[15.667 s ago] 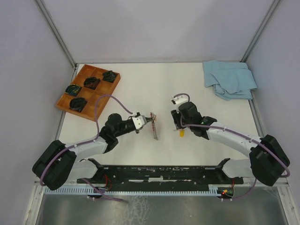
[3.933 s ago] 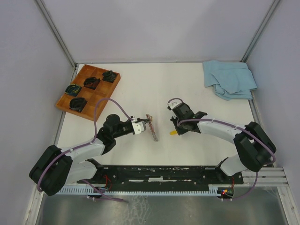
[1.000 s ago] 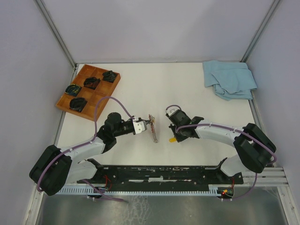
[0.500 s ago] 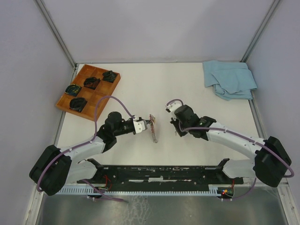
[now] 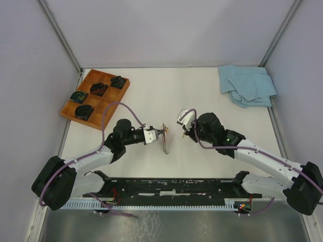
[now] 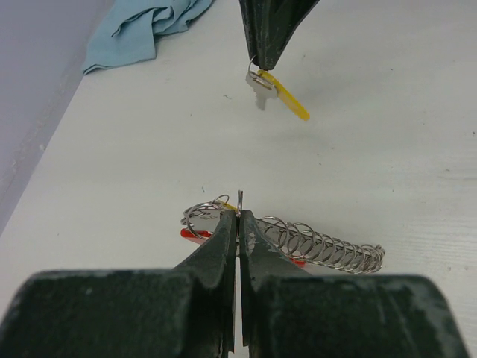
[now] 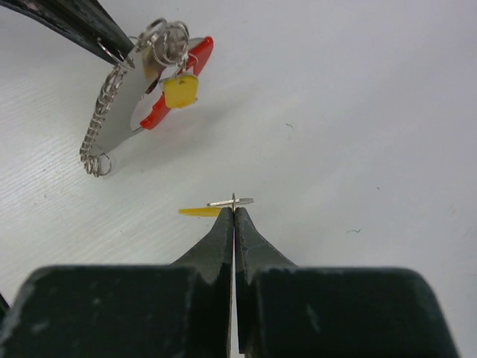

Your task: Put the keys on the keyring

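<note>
My left gripper (image 5: 161, 132) (image 6: 238, 212) is shut on the thin keyring (image 6: 240, 200) and holds it just above the table. Its silver chain (image 6: 320, 242) and red strap (image 6: 192, 233) hang beside the jaws. The right wrist view shows the ring (image 7: 165, 33), the red strap (image 7: 179, 78) and a yellow-headed key (image 7: 181, 91) hanging on it. My right gripper (image 5: 186, 133) (image 7: 234, 210) is shut on a small silver key (image 6: 261, 91) (image 7: 231, 201) with a yellow piece (image 6: 292, 106) (image 7: 197, 211), held in the air just right of the keyring, apart from it.
A wooden tray (image 5: 107, 103) with black coiled items (image 5: 81, 111) stands at the far left. A blue cloth (image 5: 247, 85) lies at the far right corner and also shows in the left wrist view (image 6: 141, 30).
My right gripper has lifted the key off the table and swung up and left towards the keyring. My left gripper has stayed nearly still with the keyring.
</note>
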Tool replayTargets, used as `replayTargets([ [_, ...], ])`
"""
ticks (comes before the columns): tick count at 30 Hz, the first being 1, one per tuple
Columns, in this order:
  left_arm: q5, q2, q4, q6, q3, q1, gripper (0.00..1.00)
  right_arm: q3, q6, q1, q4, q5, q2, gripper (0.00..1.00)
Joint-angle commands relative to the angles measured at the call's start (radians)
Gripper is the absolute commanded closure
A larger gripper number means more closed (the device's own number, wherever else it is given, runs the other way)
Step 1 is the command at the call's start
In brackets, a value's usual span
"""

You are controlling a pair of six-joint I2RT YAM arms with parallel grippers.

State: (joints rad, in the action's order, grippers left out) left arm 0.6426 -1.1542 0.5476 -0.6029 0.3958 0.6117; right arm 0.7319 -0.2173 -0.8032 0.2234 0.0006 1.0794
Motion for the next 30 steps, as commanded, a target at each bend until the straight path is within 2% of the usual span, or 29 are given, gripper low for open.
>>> replayTargets([
  [1,0.059,0.009,0.0,-0.044,0.038,-0.004,0.97,-0.008,-0.115,-0.001,-0.127,-0.11,-0.036,0.99],
  [9,0.122,0.025,-0.06,-0.147,0.051,-0.007,0.97,-0.041,-0.277,-0.001,-0.188,-0.244,-0.033,0.97],
  [12,0.121,0.022,-0.06,-0.161,0.049,-0.007,0.97,-0.104,-0.437,-0.002,-0.253,-0.351,-0.043,0.94],
  [15,0.122,0.018,-0.058,-0.17,0.057,-0.007,0.97,-0.145,-0.397,-0.003,-0.359,-0.393,-0.042,0.96],
  [21,0.118,0.018,-0.066,-0.197,0.052,-0.007,0.97,-0.057,-0.476,-0.003,-0.246,-0.404,0.037,0.99],
  [30,0.088,0.05,0.015,-0.201,-0.006,-0.006,0.97,-0.129,-0.551,-0.023,-0.464,-0.389,0.059,0.99],
])
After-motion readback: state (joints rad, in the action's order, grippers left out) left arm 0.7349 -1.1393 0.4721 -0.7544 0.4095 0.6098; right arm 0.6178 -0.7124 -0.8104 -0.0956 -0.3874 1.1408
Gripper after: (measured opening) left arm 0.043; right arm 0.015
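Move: The right hand holds the silver key with its yellow sleeve and is to take it to the keyring's top end in the left fingers, roughly 8 cm to its left, 1 cm farther out and about level. The keyring's yellow tag hangs some 7 cm left, 1 cm farther out and 1 cm lower; its coil's free end hangs about 8 cm left, 6 cm back and 4 cm lower. From the left hand, the key lies about 8 cm right, 1 cm back and 1 cm down. The right hand carries the key left about 6 cm towards the keyring's held end, drawing back nearly 3 cm on the way before easing out about 1 cm again, while its wrist turns some 35 degrees counter-clockwise and the fingers tip up towards level. Midway it rises slightly, then sinks back as the fingers slacken by a crack and shut on the key again; the left hand keeps its pinch on the keyring, shifting about 1 cm back and turning slightly clockwise. ##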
